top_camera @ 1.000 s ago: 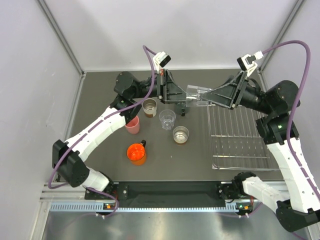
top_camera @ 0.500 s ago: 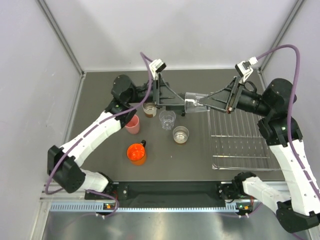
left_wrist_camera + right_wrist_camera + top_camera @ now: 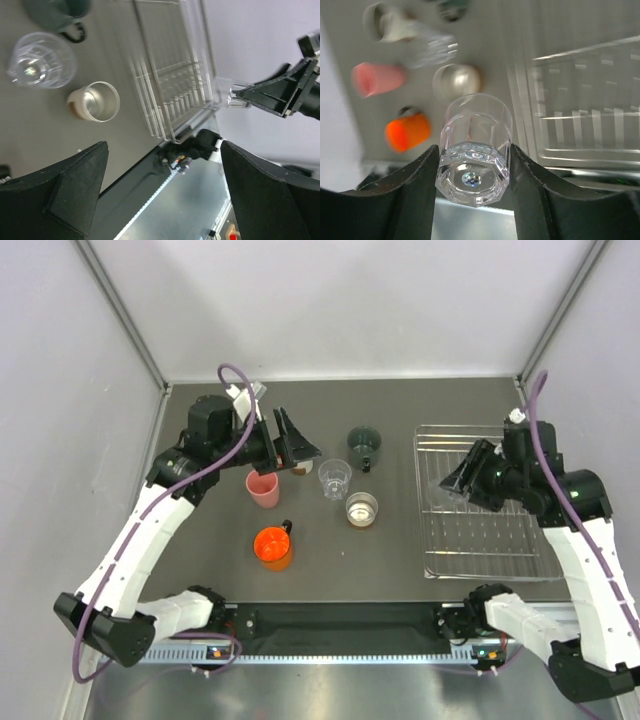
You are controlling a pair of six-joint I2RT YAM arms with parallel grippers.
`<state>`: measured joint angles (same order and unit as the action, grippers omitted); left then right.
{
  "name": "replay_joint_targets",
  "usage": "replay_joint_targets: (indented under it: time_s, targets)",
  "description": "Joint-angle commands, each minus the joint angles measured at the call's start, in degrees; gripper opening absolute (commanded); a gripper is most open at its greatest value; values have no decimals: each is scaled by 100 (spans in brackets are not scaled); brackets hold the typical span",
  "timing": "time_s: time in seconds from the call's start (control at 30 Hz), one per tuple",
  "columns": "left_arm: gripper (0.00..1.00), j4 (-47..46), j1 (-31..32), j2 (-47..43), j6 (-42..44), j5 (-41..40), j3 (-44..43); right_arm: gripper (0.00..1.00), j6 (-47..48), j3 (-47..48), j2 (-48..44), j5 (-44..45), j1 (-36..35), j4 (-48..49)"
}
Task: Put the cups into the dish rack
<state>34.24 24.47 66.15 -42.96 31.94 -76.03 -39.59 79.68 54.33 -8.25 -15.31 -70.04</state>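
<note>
My right gripper is shut on a clear cup, its base toward the camera and its body clamped between both fingers. From above, the right gripper hangs over the left edge of the silver wire dish rack. My left gripper stands open and holds nothing, at the back left over the loose cups. On the table are a pink cup, an orange one, a clear one, a steel one and a dark green one.
Another steel cup sits half hidden under the left gripper. The left wrist view looks past its wide-apart fingers to the rack and the arm bases. Pale walls close the table in on three sides.
The left gripper opened, let go of the clear cup and pulled back to the left. The right gripper closed on that cup and carried it right, over the rack's left edge.
</note>
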Motion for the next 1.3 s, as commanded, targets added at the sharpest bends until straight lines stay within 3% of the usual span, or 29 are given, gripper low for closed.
replay_joint_targets:
  time_s: [0.0,0.2,0.4,0.63,0.83,1.13,1.23,1.27]
  targets:
    - [99,497,5,-119,220,-698,70,0,-232,-276,-105,1808,125,-1556]
    - [99,310,-12,-182,-160,-1023,212,0,-585,-1269,-326,2134,791,-1556]
    - [99,995,-39,283,76,-927,-307,0,539,-1719,-466,2529,2741,-1556]
    - [99,1050,-74,600,147,-409,-570,0,435,-1526,-353,3338,3262,-1565]
    - [98,1647,-162,996,674,-180,-1027,0,198,-1561,-291,3884,3456,-1565]
    - [97,1928,-232,944,1149,-206,-1028,0,232,-1605,-62,3340,3693,-1583]
    - [97,1990,-250,944,1281,-294,-966,0,451,-1666,86,2718,3737,-1557]
    - [97,1999,-250,961,1307,-294,-932,0,635,-1675,148,2001,3720,-1565]
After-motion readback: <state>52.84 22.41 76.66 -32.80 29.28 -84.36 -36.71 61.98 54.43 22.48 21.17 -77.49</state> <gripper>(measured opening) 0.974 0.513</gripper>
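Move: The clear cup, already in the right hand's grip, is bound for the rack's near right corner, some 20 cm to the hand's right, 6 cm back and 22 cm below. The rack's middle lies about 7 cm ahead, 10 cm right; on the other side the silver cup stands roughly 6 cm ahead, 18 cm left, the green mug 20 cm ahead, 17 cm left, all some 25 cm down. From the left hand that corner lies about 51 cm right, 11 cm back, 27 cm below. The clear cup, still pinched by the right fingers with its mouth away from the palm, is swept some 20 cm right across the rack towards its near right corner, sinking early by about 11 cm and drawing back 6 cm. The wrist turns clockwise about 50 degrees, tipping steeper down. Empty and open, the left hand sinks some 6 cm above the cups. ##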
